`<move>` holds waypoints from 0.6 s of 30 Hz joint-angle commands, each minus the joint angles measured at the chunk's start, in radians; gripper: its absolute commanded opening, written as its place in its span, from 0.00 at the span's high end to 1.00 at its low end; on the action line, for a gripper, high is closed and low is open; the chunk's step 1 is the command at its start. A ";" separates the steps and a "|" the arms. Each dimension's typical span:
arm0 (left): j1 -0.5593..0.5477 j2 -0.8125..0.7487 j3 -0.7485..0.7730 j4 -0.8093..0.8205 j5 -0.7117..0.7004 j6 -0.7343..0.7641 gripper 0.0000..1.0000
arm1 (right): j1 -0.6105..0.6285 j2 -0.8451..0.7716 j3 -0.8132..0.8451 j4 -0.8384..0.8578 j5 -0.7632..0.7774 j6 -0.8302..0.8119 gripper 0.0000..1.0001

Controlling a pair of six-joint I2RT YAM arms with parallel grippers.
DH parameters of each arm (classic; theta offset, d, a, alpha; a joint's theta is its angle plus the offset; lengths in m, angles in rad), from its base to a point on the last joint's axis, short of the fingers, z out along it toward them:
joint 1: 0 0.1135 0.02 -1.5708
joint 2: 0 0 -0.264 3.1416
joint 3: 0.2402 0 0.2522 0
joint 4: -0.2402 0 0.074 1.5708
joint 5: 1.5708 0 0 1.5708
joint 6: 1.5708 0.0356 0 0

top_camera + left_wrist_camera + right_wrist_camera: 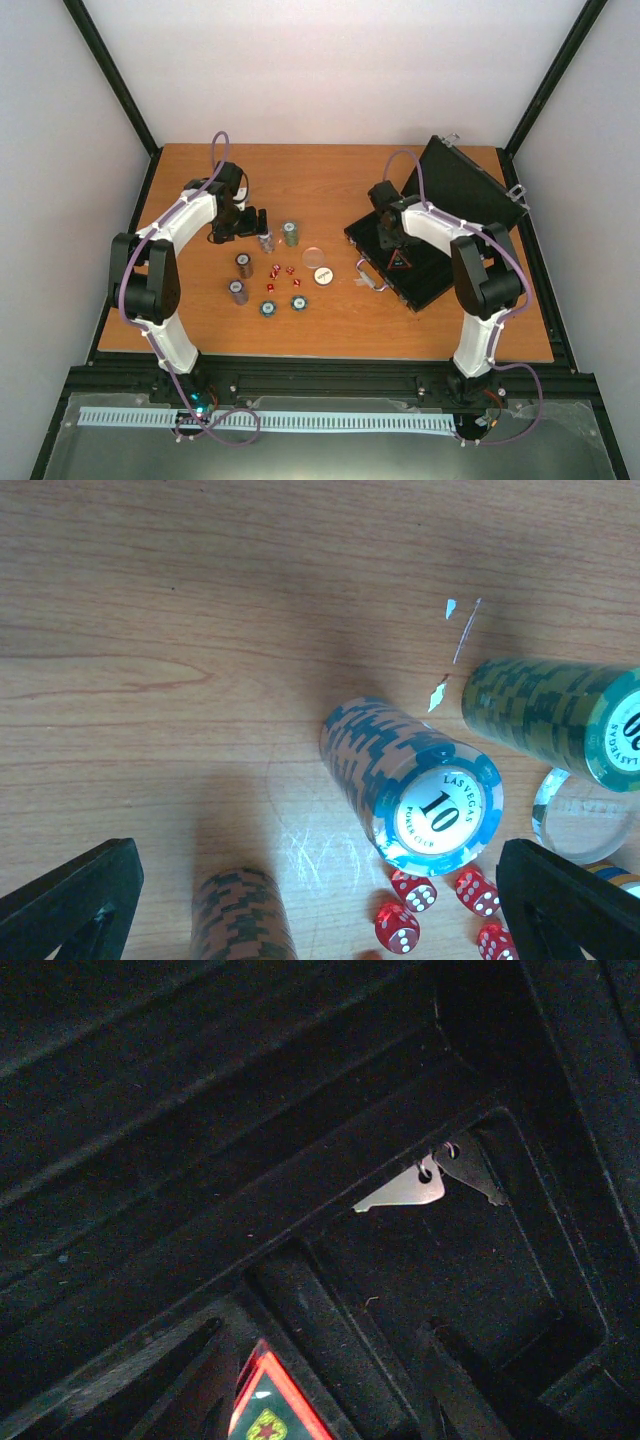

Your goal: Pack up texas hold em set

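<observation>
The black case [425, 275] of the texas hold em set lies open at the right, lid [465, 185] raised. My right gripper [393, 245] is down inside it; in the right wrist view its fingers [190, 1380] stand apart over the dark felt tray [300, 1160], with the corner of a red-edged card box [265, 1410] between them. My left gripper [320, 920] is open above the table, beside a blue-edged "10" chip stack [420, 790]. A green stack [560, 725], a brown stack [240, 915], red dice [415, 890] and a clear disc [585, 815] lie around it.
More chip stacks [238, 292] and flat blue chips [267, 308] lie at mid-table near a white disc [323, 275]. The case handle [368, 275] points toward the chips. Black frame posts and white walls enclose the wooden table [180, 330].
</observation>
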 commanded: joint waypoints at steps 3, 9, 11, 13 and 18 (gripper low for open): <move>-0.004 -0.012 0.010 0.007 -0.004 -0.003 0.00 | 0.001 -0.083 -0.003 0.021 -0.085 0.002 0.49; -0.004 -0.015 0.009 0.007 -0.002 -0.005 0.00 | 0.001 -0.174 -0.070 0.115 -0.306 -0.051 0.36; -0.004 -0.015 0.014 0.003 -0.005 -0.004 0.00 | 0.005 -0.193 -0.065 0.112 -0.346 -0.071 0.29; -0.004 -0.015 0.026 -0.001 -0.008 -0.002 0.00 | 0.019 -0.192 -0.046 0.081 -0.352 -0.094 0.26; -0.004 -0.016 0.081 -0.038 -0.041 -0.003 0.00 | 0.107 -0.181 -0.007 0.015 -0.345 -0.132 0.15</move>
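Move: My right hand hangs inside the open case. The white disc it seems bound for lies about 17 cm to its left and 9 cm back, some 4 cm lower; the clear disc is about 20 cm left and 5 cm back. Near me in the case, the red triangle is roughly 5 cm back and 1 cm left, 3 cm down, and the case handle about 6 cm left and 10 cm back. From my left hand the white disc lies about 14 cm right, 9 cm back and 8 cm below. Leaving the red triangle behind on the case floor, I lift my right hand and carry it left about 6 cm while rising some 4 cm, easing slightly back at the end, towards the discs on the table. I roll the wrist so the fingers swing leftward, some 20 degrees, with a small counter-clockwise turn, and spread the half-open fingers nearly wide, holding nothing. ##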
